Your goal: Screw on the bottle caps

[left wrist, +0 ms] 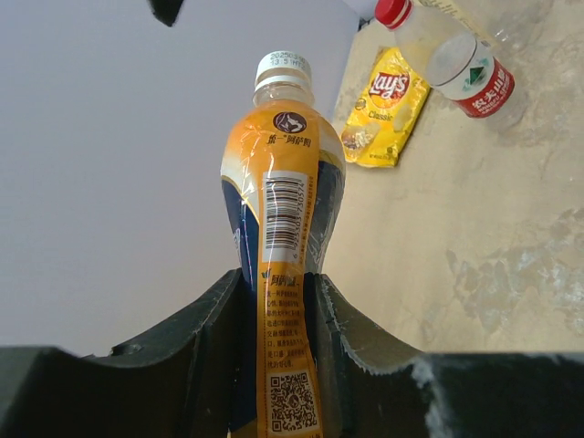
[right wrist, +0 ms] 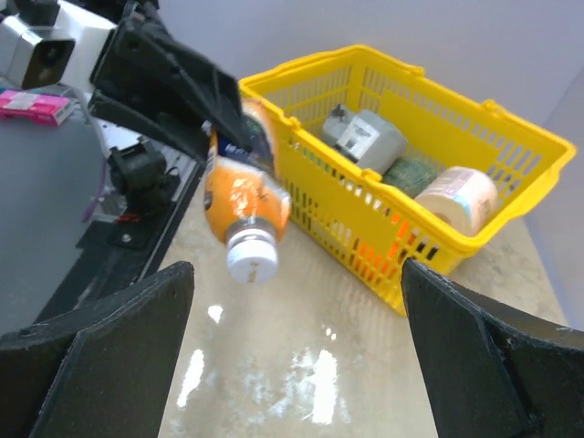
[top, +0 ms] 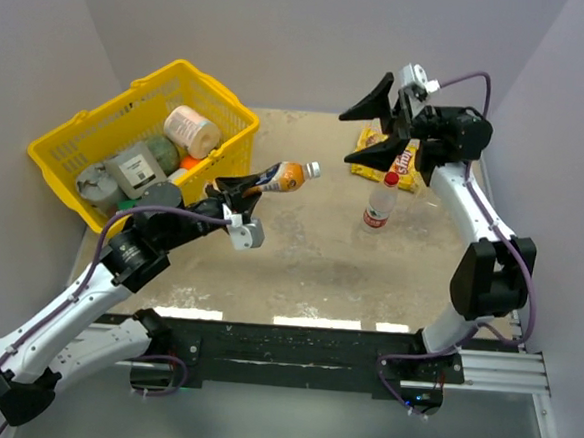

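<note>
My left gripper (top: 236, 190) (left wrist: 278, 301) is shut on the waist of an orange drink bottle (top: 280, 178) (left wrist: 283, 201) and holds it in the air, neck pointing right. A white bottle cap (top: 314, 168) (left wrist: 282, 67) (right wrist: 251, 258) sits on that bottle's neck. Raised at the back right, my right gripper (top: 370, 131) (right wrist: 297, 274) stands wide open and empty, facing the white cap from a short way off. A clear water bottle (top: 380, 200) (left wrist: 470, 73) stands on the table below it with a red bottle cap (top: 391, 178) (left wrist: 392, 11) on top.
A yellow basket (top: 78, 124) (right wrist: 511, 137) at the back left holds a paper roll (top: 190, 130) and other items. A yellow snack bag (top: 387, 155) (left wrist: 385, 109) lies at the back right behind the water bottle. Grey walls enclose the table.
</note>
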### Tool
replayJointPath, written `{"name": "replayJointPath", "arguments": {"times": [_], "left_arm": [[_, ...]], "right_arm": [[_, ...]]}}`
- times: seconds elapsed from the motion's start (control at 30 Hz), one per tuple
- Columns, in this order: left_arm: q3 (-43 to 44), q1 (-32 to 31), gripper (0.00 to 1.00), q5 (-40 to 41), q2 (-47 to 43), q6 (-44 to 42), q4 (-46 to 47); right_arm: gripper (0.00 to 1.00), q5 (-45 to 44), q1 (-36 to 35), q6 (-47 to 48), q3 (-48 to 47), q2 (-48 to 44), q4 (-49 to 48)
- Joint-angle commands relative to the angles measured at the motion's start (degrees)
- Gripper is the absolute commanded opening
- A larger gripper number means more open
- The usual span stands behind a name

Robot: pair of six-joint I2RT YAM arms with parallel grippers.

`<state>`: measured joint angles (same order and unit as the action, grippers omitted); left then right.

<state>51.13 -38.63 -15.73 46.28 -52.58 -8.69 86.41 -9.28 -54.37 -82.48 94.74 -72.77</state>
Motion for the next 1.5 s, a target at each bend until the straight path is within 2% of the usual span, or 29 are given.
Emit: {"name": "replayJointPath", "arguments": {"times": [0.0, 0.03, 0.07, 0.13, 0.17, 0.2, 0.23, 0.27, 0.3, 0.33, 0.37, 0.4, 0.47, 0.5, 0.53, 0.63, 0.8, 0.87, 0.9, 1.0, 1.13, 1.33, 1.47], "left_arm": [[3.4, 0.2, 0.00, 1.5, 0.7, 3.0, -0.9], [3.4, 0.2, 0.00, 1.6, 0.7, 3.0, -1.1], [3.4, 0.2, 0.00, 1.7, 0.6, 2.9, -1.2], [3.5, 0.2, 0.00, 2.4, 0.6, 3.1, -0.9], [3.4, 0.1, 0.00, 3.2, 0.6, 3.4, -0.3], [3.7, 0.2, 0.00, 5.6, 0.7, 4.6, 1.3], [4.1, 0.3, 0.00, 6.5, 0.7, 5.3, 2.0], [4.5, 0.6, 0.00, 6.8, 1.3, 5.9, 2.3], [5.5, 1.5, 0.00, 6.2, 1.6, 6.4, 2.5], [6.0, 2.1, 0.00, 5.5, 2.0, 8.2, 2.7], [6.3, 2.9, 0.00, 4.0, 2.1, 8.8, 2.7], [6.8, 2.9, 0.00, 3.4, 2.1, 8.8, 2.1], [6.9, 2.9, 0.00, 1.8, 1.8, 7.7, 1.1], [6.6, 2.9, 0.00, 1.6, 1.5, 6.9, 0.7], [6.3, 2.9, 0.00, 1.4, 1.2, 6.4, 0.5], [5.4, 2.9, 0.00, -0.5, 0.4, 1.0, -0.8], [0.9, 2.9, 0.00, -4.7, -2.1, -13.8, -0.3], [-0.2, 2.9, 0.00, -7.2, -3.6, -17.1, -1.1], [-1.1, 2.9, 0.00, -8.1, -4.1, -21.5, -1.9], [-2.8, 2.9, 0.00, -10.6, -5.8, -23.1, -0.8], [-2.9, 2.9, 0.00, -11.4, -5.8, -23.4, 0.6], [-2.5, 2.9, 0.00, -12.0, -4.7, -22.6, 2.9], [-2.3, 2.8, 0.00, -12.7, -4.4, -22.4, 3.4]], "right_arm": [[0.99, -12.5, 0.6, 8.5, -24.8, 5.0, 25.9], [0.99, -18.3, 0.7, 13.9, -34.5, 8.0, 62.6], [0.99, -24.2, 0.7, 22.5, -57.4, 14.7, 74.0], [0.99, -40.0, 0.8, 26.1, -74.0, 19.5, 86.3], [0.99, -46.0, 0.6, 31.6, -77.3, 19.3, 87.1], [0.99, -51.4, -0.6, 35.1, -73.0, 13.8, 85.1], [0.99, -50.8, -1.3, 39.1, -64.8, 9.2, 73.2], [0.99, -49.9, -2.5, 50.1, -44.5, 3.2, 66.2], [0.99, -47.2, -4.6, 57.6, -34.9, -5.7, 60.4], [0.99, -42.8, -5.8, 75.0, -26.9, -10.2, 58.1], [0.99, -40.7, -6.6, 83.6, -13.2, -13.9, 58.6], [0.99, -38.3, -7.2, 92.1, -6.1, -21.5, 59.1], [0.99, -31.2, -7.2, 106.4, 10.8, -27.6, 56.9], [0.99, -29.2, -6.7, 108.8, 13.5, -30.2, 58.3], [0.96, -23.5, -6.3, 116.9, 14.4, -32.8, 69.0], [0.91, -20.1, -6.3, 129.8, 12.2, -33.7, 89.1], [0.83, -19.3, -8.0, 127.4, 11.7, -33.2, 89.7], [0.81, -19.3, -8.0, 128.7, 11.0, -32.4, 92.1], [0.78, -19.1, -8.0, 129.8, 10.6, -32.2, 95.0], [0.74, -17.1, -8.2, 136.8, 8.2, -30.5, 102.1], [0.73, -16.1, -9.4, 143.5, 7.2, -29.4, 105.5], [0.72, -17.3, -12.9, 146.1, 8.0, -28.0, 106.4], [0.67, -20.0, -16.1, 141.0, 10.2, -28.1, 99.7]]}}
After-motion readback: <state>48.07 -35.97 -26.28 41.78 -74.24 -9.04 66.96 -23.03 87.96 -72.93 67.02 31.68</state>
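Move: The white-capped neck of the orange bottle, held by the left hand, has its cap roughly 12 cm to the right of that hand, 4 cm ahead and about level. From the empty right hand the cap lies about 7 cm left, 4 cm back and 5 cm below. The red-capped bottle stands some 10 cm right and 2 cm back of the right hand, 20 cm lower; the Lay's bag is about 13 cm ahead, 12 cm right and 30 cm down. The white cap is approached by the open right hand, which first sweeps forward and up nearly 20 cm, then swings back and down past its starting height, easing left to bring its fingertips around the cap's end. On the way it rolls some 60 degrees about its finger line, front side rising, and its fingers partly close. The left hand keeps its grip, drifting forward, then back, and turning the bottle about 20 degrees. ##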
